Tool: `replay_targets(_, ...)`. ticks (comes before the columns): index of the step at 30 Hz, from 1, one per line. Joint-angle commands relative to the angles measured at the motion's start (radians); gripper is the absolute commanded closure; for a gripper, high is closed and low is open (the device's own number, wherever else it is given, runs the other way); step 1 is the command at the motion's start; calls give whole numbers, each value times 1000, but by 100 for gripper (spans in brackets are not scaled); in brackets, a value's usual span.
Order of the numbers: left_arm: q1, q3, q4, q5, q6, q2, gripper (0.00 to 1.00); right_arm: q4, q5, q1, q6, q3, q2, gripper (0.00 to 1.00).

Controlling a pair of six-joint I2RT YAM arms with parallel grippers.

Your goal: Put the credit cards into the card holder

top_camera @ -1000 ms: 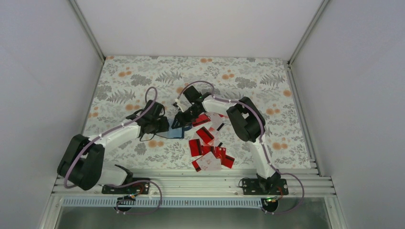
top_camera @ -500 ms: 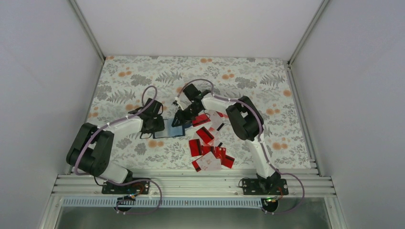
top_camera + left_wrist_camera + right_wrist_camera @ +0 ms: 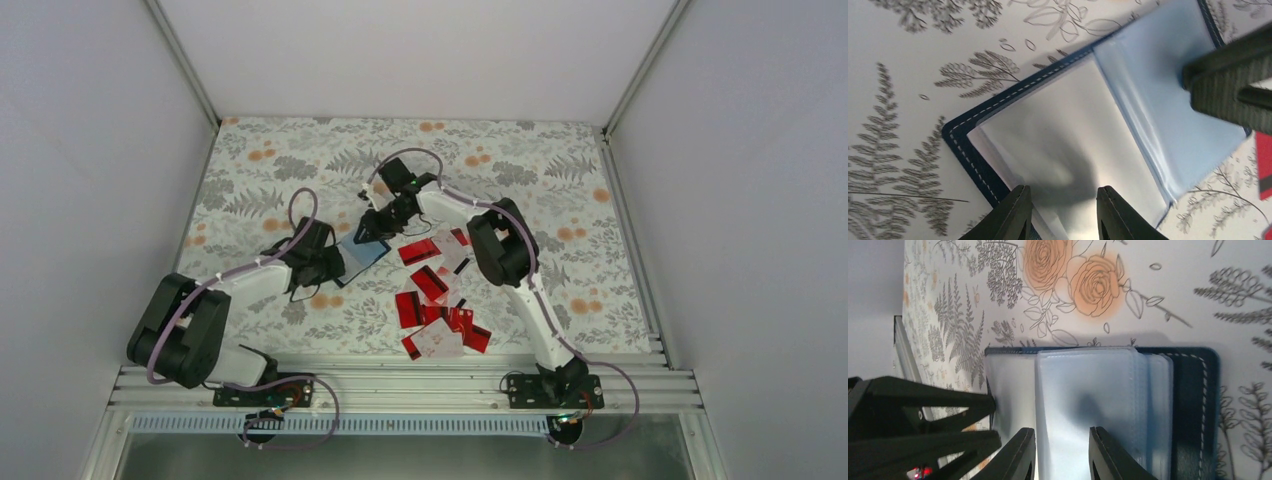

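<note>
The card holder [image 3: 362,253] lies open and tilted on the floral table, dark navy outside with pale blue clear sleeves inside [image 3: 1058,130]. My left gripper [image 3: 338,262] is at its near-left corner, jaws parted over the sleeves [image 3: 1062,189] with nothing clamped between them. My right gripper [image 3: 372,228] is at the far-right side, jaws also parted, over a light blue sleeve [image 3: 1060,430]. Whether the tips touch the sleeves I cannot tell. The credit cards [image 3: 432,300], mostly red, lie scattered to the right of the holder. Neither gripper holds a card.
The table [image 3: 560,190] has a leaf and flower print. White walls close in the left, right and back. A metal rail [image 3: 400,385] runs along the near edge by the arm bases. One red card edge [image 3: 1264,165] shows beside the holder.
The holder has shifted up and away and turned to a tilt. The right gripper moved farther back with it. The left arm moved only a little and its jaws narrowed slightly.
</note>
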Motion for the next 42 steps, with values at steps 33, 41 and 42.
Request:
replay_targets(33, -182, 257, -216, 228, 319, -34, 64, 104, 21, -180, 226, -1168, -1073, 41)
replay_targets(41, -300, 279, -183, 423, 424, -20, 63, 150, -93, -239, 325, -1413, -1248, 34)
replay_targets(42, -316, 279, -179, 448, 433, -12, 63, 150, -103, -244, 333, -1436, -1265, 33)
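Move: Among the near pile, the red chip card lies about 22 cm right and 19 cm back from the right hand, 3 cm below; the white card is 5 cm left and 5 cm back of the red chip card. For the left hand, the striped red card lies some 17 cm right, 10 cm back, 2 cm lower. The card holder's middle is about 6 cm right and 3 cm forward of that hand. Leaving the open card holder, the right hand rises about 7 cm, swings some 22 cm right and 19 cm back, sinking partway, to hover over the red chip card, fingers opening widely. The left hand eases off the pocket, then climbs and sweeps right and slightly back towards the striped red card, turning clockwise some 40 degrees with its opening unchanged. ##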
